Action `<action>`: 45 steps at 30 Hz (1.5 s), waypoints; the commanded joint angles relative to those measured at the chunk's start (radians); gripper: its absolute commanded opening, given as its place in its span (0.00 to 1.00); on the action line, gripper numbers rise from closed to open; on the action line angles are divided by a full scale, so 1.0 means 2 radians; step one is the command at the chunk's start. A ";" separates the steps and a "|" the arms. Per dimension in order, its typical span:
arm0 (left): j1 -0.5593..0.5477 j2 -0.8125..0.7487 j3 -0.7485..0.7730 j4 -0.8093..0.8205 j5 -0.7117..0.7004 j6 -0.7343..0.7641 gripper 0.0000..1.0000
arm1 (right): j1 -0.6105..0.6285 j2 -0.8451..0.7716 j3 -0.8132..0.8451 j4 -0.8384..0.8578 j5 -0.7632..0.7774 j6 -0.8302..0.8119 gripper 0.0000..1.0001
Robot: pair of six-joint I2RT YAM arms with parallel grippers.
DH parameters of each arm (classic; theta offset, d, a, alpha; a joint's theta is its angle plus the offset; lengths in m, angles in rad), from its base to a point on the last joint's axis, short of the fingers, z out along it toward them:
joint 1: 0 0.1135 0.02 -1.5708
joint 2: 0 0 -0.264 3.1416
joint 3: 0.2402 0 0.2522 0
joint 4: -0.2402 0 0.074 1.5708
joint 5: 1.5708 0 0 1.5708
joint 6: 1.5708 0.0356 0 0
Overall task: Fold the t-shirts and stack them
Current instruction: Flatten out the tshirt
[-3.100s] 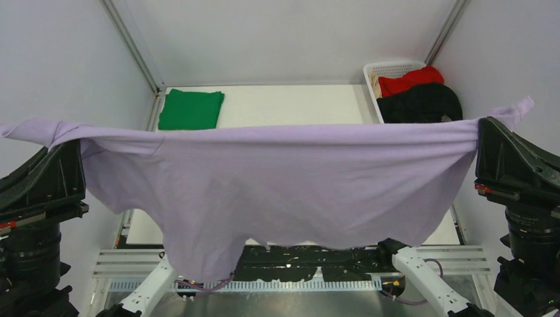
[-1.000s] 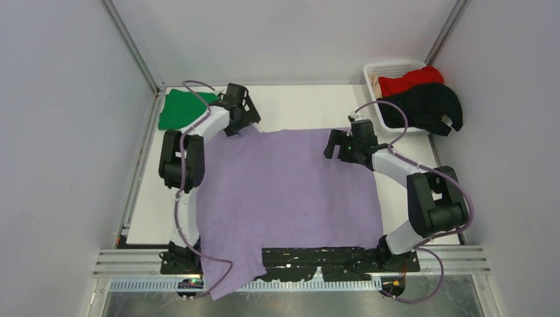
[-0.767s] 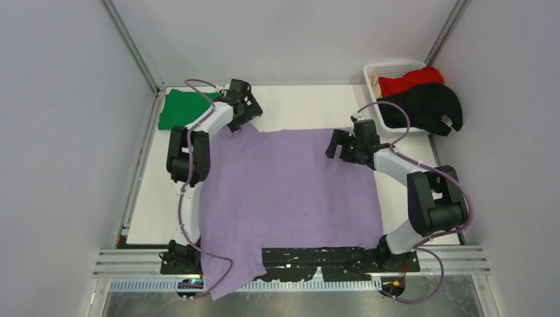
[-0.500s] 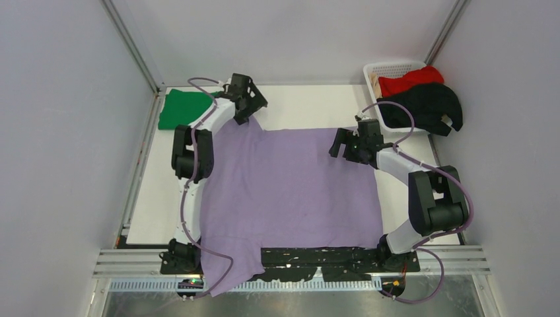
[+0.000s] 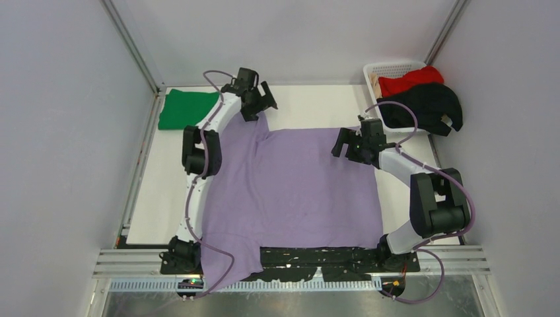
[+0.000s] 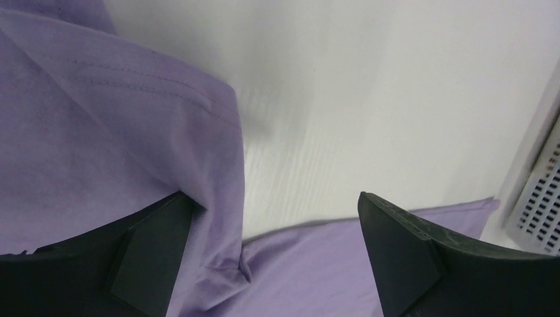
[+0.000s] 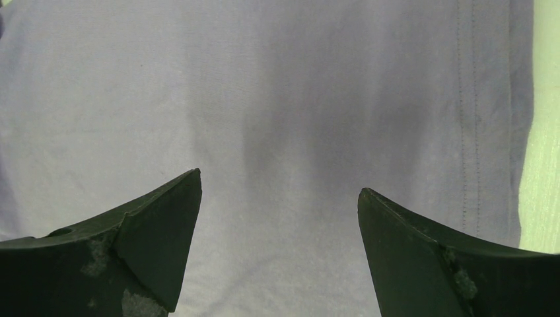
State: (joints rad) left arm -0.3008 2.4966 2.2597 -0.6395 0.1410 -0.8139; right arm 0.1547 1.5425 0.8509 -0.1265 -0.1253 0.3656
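The lavender t-shirt (image 5: 290, 188) lies spread flat on the white table, its near-left part hanging over the front edge. My left gripper (image 5: 262, 100) is open at the shirt's far-left corner. In the left wrist view (image 6: 272, 195) a hemmed fold of the lavender shirt (image 6: 119, 145) rests against the left finger. My right gripper (image 5: 341, 141) is open just above the shirt's far-right part. The right wrist view (image 7: 279, 181) shows flat lavender fabric (image 7: 277, 86) under it. A folded green t-shirt (image 5: 189, 109) lies at the far left.
A white lattice basket (image 5: 386, 67) at the far right corner holds a red shirt (image 5: 411, 80) and a black shirt (image 5: 424, 105) that spills over its rim. The basket's wall shows in the left wrist view (image 6: 540, 198). Walls enclose the table on three sides.
The shirt, earlier held stretched in the air, now lies on the table. Over the last second the left gripper moved right along the far edge, shifting the sleeve corner; the right gripper drifted slightly right.
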 commanded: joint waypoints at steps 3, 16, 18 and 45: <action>-0.021 -0.068 0.039 -0.126 -0.114 0.200 1.00 | -0.006 -0.022 0.013 -0.006 0.009 -0.001 0.95; -0.016 -0.355 -0.419 0.013 -0.079 0.168 0.99 | -0.006 -0.046 -0.013 -0.047 0.016 0.013 0.95; -0.014 -0.361 -0.457 0.035 -0.058 0.145 1.00 | -0.006 -0.041 -0.015 -0.054 0.015 0.015 0.95; 0.067 -0.189 -0.306 -0.075 0.015 -0.010 0.99 | -0.045 0.129 0.160 -0.088 0.041 0.032 0.97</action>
State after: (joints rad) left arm -0.1604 2.1719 1.7061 -0.7628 0.1364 -0.8608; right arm 0.0631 1.8191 1.1244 -0.2546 -0.1055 0.4713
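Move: The patch of lavender t-shirt left of its lengthwise crease lies about 20 cm back and 10 cm left of the left hand, some 4 cm below. That crease's middle is about 19 cm back and 4 cm left, and the folded green shirt sits about 30 cm left, level with the hand. For the right hand, the shirt's upper right patch is some 3 cm back, 1 cm right and 3 cm below; the basket's middle is about 24 cm ahead and 26 cm right. The left hand lifts off the bunched cloth, swings back about 20 cm and left some 10 cm in a hop about 7 cm high, comes down on the t-shirt left of the crease and pushes the cloth forward about 8 cm with wide-open fingertips, its fingers tipping about 20 degrees more steeply down. Meanwhile the right hand eases back about 3 cm and down onto the upper right of the shirt, then, also open, slides forward some 8 cm and slightly right in step with the left, turning about 10 degrees clockwise. ##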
